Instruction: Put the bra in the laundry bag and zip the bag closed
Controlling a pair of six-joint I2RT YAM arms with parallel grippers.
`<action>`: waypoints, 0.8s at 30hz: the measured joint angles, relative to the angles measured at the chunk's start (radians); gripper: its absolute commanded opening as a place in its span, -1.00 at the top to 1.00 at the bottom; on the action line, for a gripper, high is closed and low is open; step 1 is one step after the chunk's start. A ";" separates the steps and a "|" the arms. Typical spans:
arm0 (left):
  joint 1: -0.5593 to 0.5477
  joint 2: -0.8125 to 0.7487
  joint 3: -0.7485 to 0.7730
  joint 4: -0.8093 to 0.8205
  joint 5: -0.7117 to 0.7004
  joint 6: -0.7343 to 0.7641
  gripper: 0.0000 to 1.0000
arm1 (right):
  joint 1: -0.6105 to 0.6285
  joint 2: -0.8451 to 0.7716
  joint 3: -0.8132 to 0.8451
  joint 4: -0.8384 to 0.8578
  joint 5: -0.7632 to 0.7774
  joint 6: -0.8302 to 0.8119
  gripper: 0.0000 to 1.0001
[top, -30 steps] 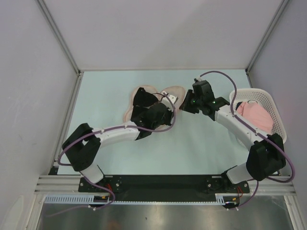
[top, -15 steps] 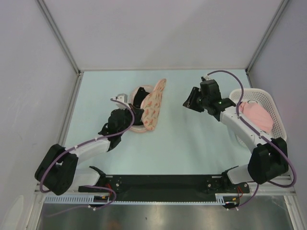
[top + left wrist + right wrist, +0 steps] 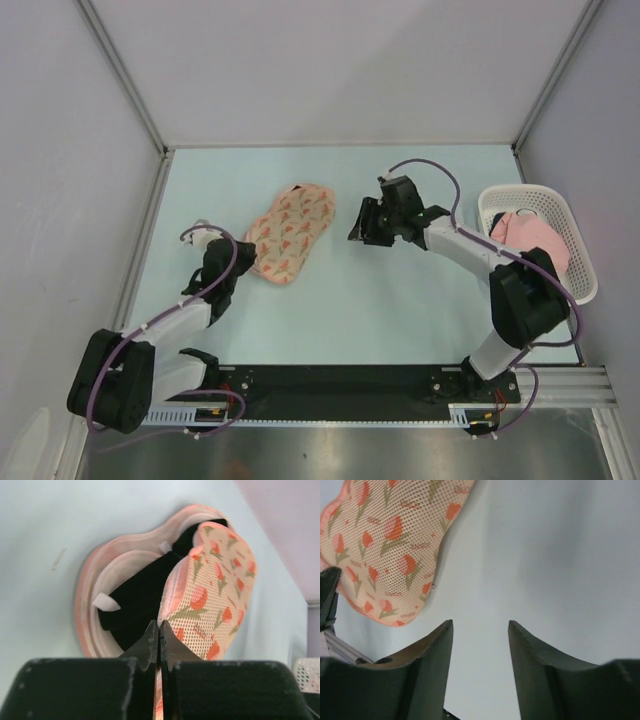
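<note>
The laundry bag (image 3: 290,232) lies mid-table, its patterned peach lid folded over so the top view shows only a small black bit of the bra at the bag's back edge. In the left wrist view the lid (image 3: 215,590) stands lifted off the pale pink lower half (image 3: 95,585), and the black bra (image 3: 142,592) lies inside between them. My left gripper (image 3: 247,263) is at the bag's near-left end, shut on the lid's rim (image 3: 159,630). My right gripper (image 3: 358,230) hovers open and empty just right of the bag (image 3: 395,540), with bare table between its fingers (image 3: 480,625).
A white lattice basket (image 3: 581,255) with a pink folded cloth (image 3: 530,235) stands at the right edge. Frame posts and grey walls bound the table at the back and sides.
My left arm has drawn back to the left and the lid has swung over the bra, covering most of it from above. My right gripper has moved left towards the bag.
</note>
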 measured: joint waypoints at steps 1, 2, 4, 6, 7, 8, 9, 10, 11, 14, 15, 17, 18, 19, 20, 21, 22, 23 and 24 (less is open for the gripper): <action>0.013 0.006 0.006 -0.019 -0.002 -0.005 0.94 | 0.002 0.030 0.006 0.029 -0.033 0.006 -0.40; 0.026 0.015 0.011 -0.029 0.002 -0.010 0.92 | 0.004 0.053 0.009 0.050 -0.055 0.016 -0.46; 0.052 0.034 0.025 -0.050 0.007 -0.008 0.82 | 0.010 0.116 0.019 0.109 -0.120 0.039 -0.64; 0.077 0.056 0.051 -0.085 0.013 0.003 0.63 | 0.017 0.172 0.032 0.165 -0.168 0.064 -0.75; 0.087 0.066 0.068 -0.103 0.014 0.016 0.52 | 0.020 0.207 0.042 0.194 -0.194 0.079 -0.75; 0.096 0.074 0.087 -0.126 0.022 0.030 0.39 | 0.023 0.231 0.055 0.206 -0.211 0.087 -0.76; 0.103 0.081 0.107 -0.148 0.033 0.044 0.12 | 0.025 0.256 0.072 0.220 -0.225 0.097 -0.76; 0.109 0.085 0.130 -0.175 0.043 0.063 -0.02 | 0.026 0.280 0.088 0.235 -0.239 0.106 -0.77; 0.114 0.086 0.150 -0.200 0.056 0.081 -0.15 | 0.027 0.298 0.102 0.252 -0.251 0.112 -0.77; 0.120 0.070 0.224 -0.294 0.089 0.152 -0.50 | 0.029 0.327 0.119 0.299 -0.275 0.133 -0.79; 0.121 0.056 0.246 -0.324 0.092 0.174 -0.57 | 0.029 0.330 0.119 0.308 -0.281 0.136 -0.86; 0.121 0.031 0.306 -0.407 0.091 0.227 -0.64 | 0.029 0.331 0.119 0.319 -0.290 0.143 -0.87; 0.122 0.027 0.345 -0.444 0.090 0.255 -0.71 | 0.028 0.331 0.119 0.327 -0.293 0.146 -0.88; 0.123 0.029 0.388 -0.470 0.094 0.292 -0.72 | 0.027 0.331 0.119 0.335 -0.298 0.149 -0.89; 0.125 0.038 0.423 -0.483 0.109 0.327 -0.72 | 0.026 0.332 0.119 0.340 -0.303 0.150 -0.89; 0.142 0.113 0.558 -0.517 0.204 0.443 -0.65 | 0.024 0.341 0.119 0.367 -0.319 0.160 -0.89; 0.144 0.119 0.570 -0.517 0.213 0.451 -0.65 | 0.024 0.342 0.119 0.369 -0.320 0.161 -0.89; 0.154 0.180 0.636 -0.531 0.270 0.500 -0.62 | 0.024 0.347 0.119 0.376 -0.326 0.163 -0.89; 0.164 0.248 0.713 -0.551 0.333 0.554 -0.61 | 0.024 0.352 0.119 0.380 -0.330 0.166 -0.89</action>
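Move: The left gripper pinches the upper flap's left edge; the laundry bag's near-left rim, where it goes, is about 3 cm to its left, 2 cm ahead and 5 cm down. The bra lies some 10 cm ahead of the left hand and 6 cm right, partly under the flap. From the right hand, the bag's right edge is about 11 cm left, 6 cm ahead and 8 cm below, with the bra roughly 22 cm left and 8 cm ahead. Bring the left gripper about 3 cm left and slightly down to lay the flap edge over the bra, open the fingers wide to let go of it, then rise some 11 cm and swing forward, rolling left side up and turning clockwise. Meanwhile send the right gripper about 10 cm left, a little forward and down, towards the bag's right edge, spreading its half-open fingers and rolling about 20 degrees, left side up. ##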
